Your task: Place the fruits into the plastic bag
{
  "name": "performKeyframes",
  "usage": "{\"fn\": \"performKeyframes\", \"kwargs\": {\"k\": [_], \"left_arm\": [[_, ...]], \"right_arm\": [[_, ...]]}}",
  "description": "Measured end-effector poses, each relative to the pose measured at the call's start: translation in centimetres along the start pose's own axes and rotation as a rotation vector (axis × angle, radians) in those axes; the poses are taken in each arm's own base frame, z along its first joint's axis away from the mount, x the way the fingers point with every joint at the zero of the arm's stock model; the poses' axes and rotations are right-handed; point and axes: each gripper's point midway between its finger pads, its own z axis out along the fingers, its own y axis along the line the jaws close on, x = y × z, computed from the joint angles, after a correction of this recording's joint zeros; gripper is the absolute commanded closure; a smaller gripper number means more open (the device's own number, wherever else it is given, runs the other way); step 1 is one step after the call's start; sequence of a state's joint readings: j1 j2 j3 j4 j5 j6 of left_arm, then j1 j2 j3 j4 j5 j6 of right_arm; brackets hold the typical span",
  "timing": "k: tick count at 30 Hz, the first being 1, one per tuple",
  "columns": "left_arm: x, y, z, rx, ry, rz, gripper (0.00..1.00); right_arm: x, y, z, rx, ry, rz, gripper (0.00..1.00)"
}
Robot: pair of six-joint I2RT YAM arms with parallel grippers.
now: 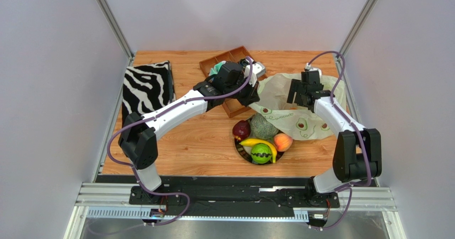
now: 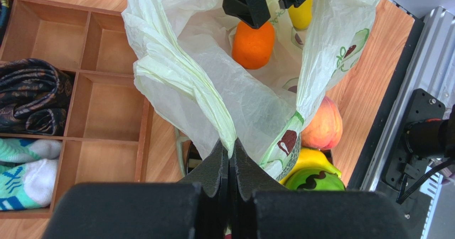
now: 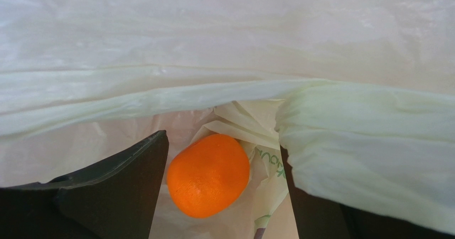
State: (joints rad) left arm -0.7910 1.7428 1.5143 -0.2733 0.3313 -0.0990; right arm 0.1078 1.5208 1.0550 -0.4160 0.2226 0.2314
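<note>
The pale green plastic bag (image 1: pixel 307 119) printed with avocado halves lies at the right, its mouth held up. My left gripper (image 2: pixel 230 149) is shut on the bag's rim (image 2: pixel 184 84). My right gripper (image 3: pixel 221 167) hangs open inside the mouth, with an orange (image 3: pixel 208 175) lying loose on the plastic between its fingers. A yellow oblong fruit (image 2: pixel 300 14) sits deeper in the bag. In the dark bowl (image 1: pixel 238 149) rest a dark red apple (image 1: pixel 241 129), a netted melon (image 1: pixel 264 126), a peach (image 1: pixel 283 142), a banana (image 1: pixel 255 142) and a striped green ball (image 1: pixel 260 153).
A wooden compartment tray (image 2: pixel 109 97) holding cloth rolls (image 2: pixel 32 97) lies just left of the bag, under my left arm. A zebra-striped fabric box (image 1: pixel 147 87) stands at the far left. A fold of the bag (image 3: pixel 368 143) drapes over my right finger.
</note>
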Motion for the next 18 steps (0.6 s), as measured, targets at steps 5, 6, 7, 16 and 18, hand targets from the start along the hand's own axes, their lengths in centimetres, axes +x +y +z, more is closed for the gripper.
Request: {"fn": "performKeyframes", "kwargs": {"k": [5, 6, 7, 16, 18], "left_arm": [[0.0, 0.0, 0.0, 0.000, 0.000, 0.000, 1.00], [0.0, 0.0, 0.0, 0.000, 0.000, 0.000, 1.00], [0.0, 0.0, 0.0, 0.000, 0.000, 0.000, 1.00], [0.0, 0.0, 0.0, 0.001, 0.000, 0.000, 1.00], [0.0, 0.0, 0.0, 0.001, 0.000, 0.000, 1.00]], "right_arm": [[-1.5, 1.3, -2.2, -0.091, -0.049, 0.021, 0.20], [-1.9, 1.7, -2.9, -0.118, -0.067, 0.025, 0.20], [-2.4, 2.0, -3.7, -0.142, -0.085, 0.031, 0.20], [-4.3, 3.4, -10.5, -0.319, -0.229, 0.077, 0.23], [-4.3, 3.8, -11.3, -0.353, -0.247, 0.084, 0.23]]}}
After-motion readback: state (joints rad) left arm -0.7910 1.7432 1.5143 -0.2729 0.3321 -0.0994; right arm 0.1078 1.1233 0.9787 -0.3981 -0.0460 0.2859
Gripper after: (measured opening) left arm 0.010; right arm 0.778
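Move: The orange lies freshly released in the plastic bag, some 5 cm below the right hand and 1 cm ahead. The peach, probably next, is about 12 cm back and 8 cm left of that hand; the watermelon is some 17 cm back and 17 cm left, and the round green melon 6 cm back and 16 cm left, all about 5 cm lower. From the left hand, the peach lies roughly 8 cm back, 11 cm right and 17 cm below. Open right hand lifts about 11 cm off the orange, drifting left, then back, fingers tipping up some 20 degrees. ##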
